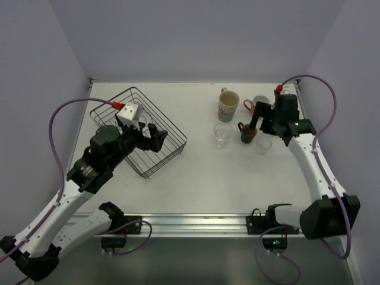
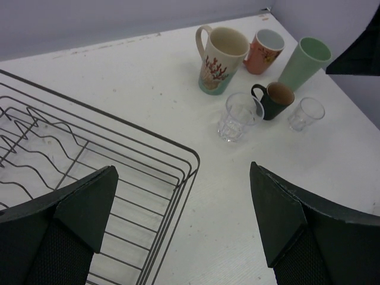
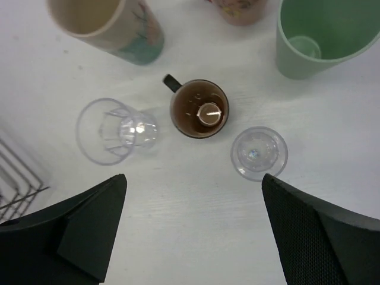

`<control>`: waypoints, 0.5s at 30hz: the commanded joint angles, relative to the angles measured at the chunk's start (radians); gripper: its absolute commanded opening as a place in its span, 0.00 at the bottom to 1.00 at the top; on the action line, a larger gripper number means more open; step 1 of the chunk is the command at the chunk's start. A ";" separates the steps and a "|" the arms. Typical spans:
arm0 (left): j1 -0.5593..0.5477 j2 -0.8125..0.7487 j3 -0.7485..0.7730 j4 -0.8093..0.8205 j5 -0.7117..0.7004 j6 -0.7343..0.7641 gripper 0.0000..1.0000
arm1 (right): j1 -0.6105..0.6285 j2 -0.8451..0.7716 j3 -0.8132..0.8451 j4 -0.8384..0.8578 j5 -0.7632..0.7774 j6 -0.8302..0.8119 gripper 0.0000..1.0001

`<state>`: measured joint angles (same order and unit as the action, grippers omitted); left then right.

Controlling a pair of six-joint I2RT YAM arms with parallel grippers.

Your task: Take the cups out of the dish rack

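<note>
The black wire dish rack [image 1: 138, 132] stands at the left of the table, and no cup shows inside it [image 2: 71, 160]. Right of it stand the cream patterned mug [image 1: 228, 105], the salmon-pink mug [image 2: 265, 50], the pale green cup [image 2: 303, 62], the dark brown mug [image 3: 199, 109], a larger clear glass [image 3: 113, 130] and a smaller clear glass [image 3: 259, 153]. My left gripper [image 2: 183, 172] hangs open over the rack's right corner, holding nothing. Above the table just in front of the brown mug and the two glasses, my right gripper [image 3: 193, 178] is open and empty.
White walls close in the table at the back and both sides. The cups cluster near the back right corner. A corner of the rack [image 3: 15, 178] shows at the left edge of the right wrist view. Purple cables loop from both arms.
</note>
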<state>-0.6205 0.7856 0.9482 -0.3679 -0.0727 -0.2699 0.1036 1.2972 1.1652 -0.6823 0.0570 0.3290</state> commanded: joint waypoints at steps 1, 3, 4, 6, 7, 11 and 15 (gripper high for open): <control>-0.002 -0.008 0.073 0.024 -0.035 -0.020 1.00 | -0.005 -0.172 0.004 0.058 -0.077 0.031 0.99; -0.002 -0.005 0.096 0.027 -0.038 -0.025 1.00 | -0.004 -0.287 -0.012 0.079 -0.106 0.042 0.99; -0.002 -0.005 0.106 0.024 -0.041 -0.031 1.00 | -0.002 -0.332 -0.019 0.102 -0.114 0.047 0.99; -0.004 -0.006 0.129 0.017 -0.047 -0.034 1.00 | -0.004 -0.465 -0.050 0.131 -0.144 0.067 0.99; -0.002 -0.009 0.148 0.015 -0.064 -0.044 1.00 | -0.004 -0.510 -0.059 0.162 -0.161 0.074 0.99; -0.002 -0.037 0.195 0.038 -0.107 -0.066 1.00 | -0.004 -0.729 -0.113 0.251 -0.243 0.113 0.99; -0.002 -0.097 0.218 0.073 -0.150 -0.069 1.00 | -0.002 -0.898 -0.124 0.302 -0.247 0.134 0.99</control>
<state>-0.6205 0.7406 1.1114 -0.3588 -0.1623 -0.3222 0.1040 0.4633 1.0554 -0.4732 -0.1509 0.4267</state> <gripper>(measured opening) 0.997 0.987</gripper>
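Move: The small clear glass, already set down, stands about 15 cm below the right hand, 2 cm ahead and 5 cm to its right. The brown cup is some 6 cm ahead of this hand and level sideways; the larger clear glass is 5 cm ahead and 9 cm left; the green cup 12 cm ahead and 10 cm right. From the left hand the small clear glass lies roughly 11 cm ahead, 33 cm right and 27 cm below. Pull the empty right gripper up about 22 cm and back some 14 cm, away from the small clear glass and the other cups, tilting the fingers up by roughly 50 degrees from their slanted-down pose and keeping them wide open. Meanwhile lift the open left gripper about 9 cm, touching nothing. ##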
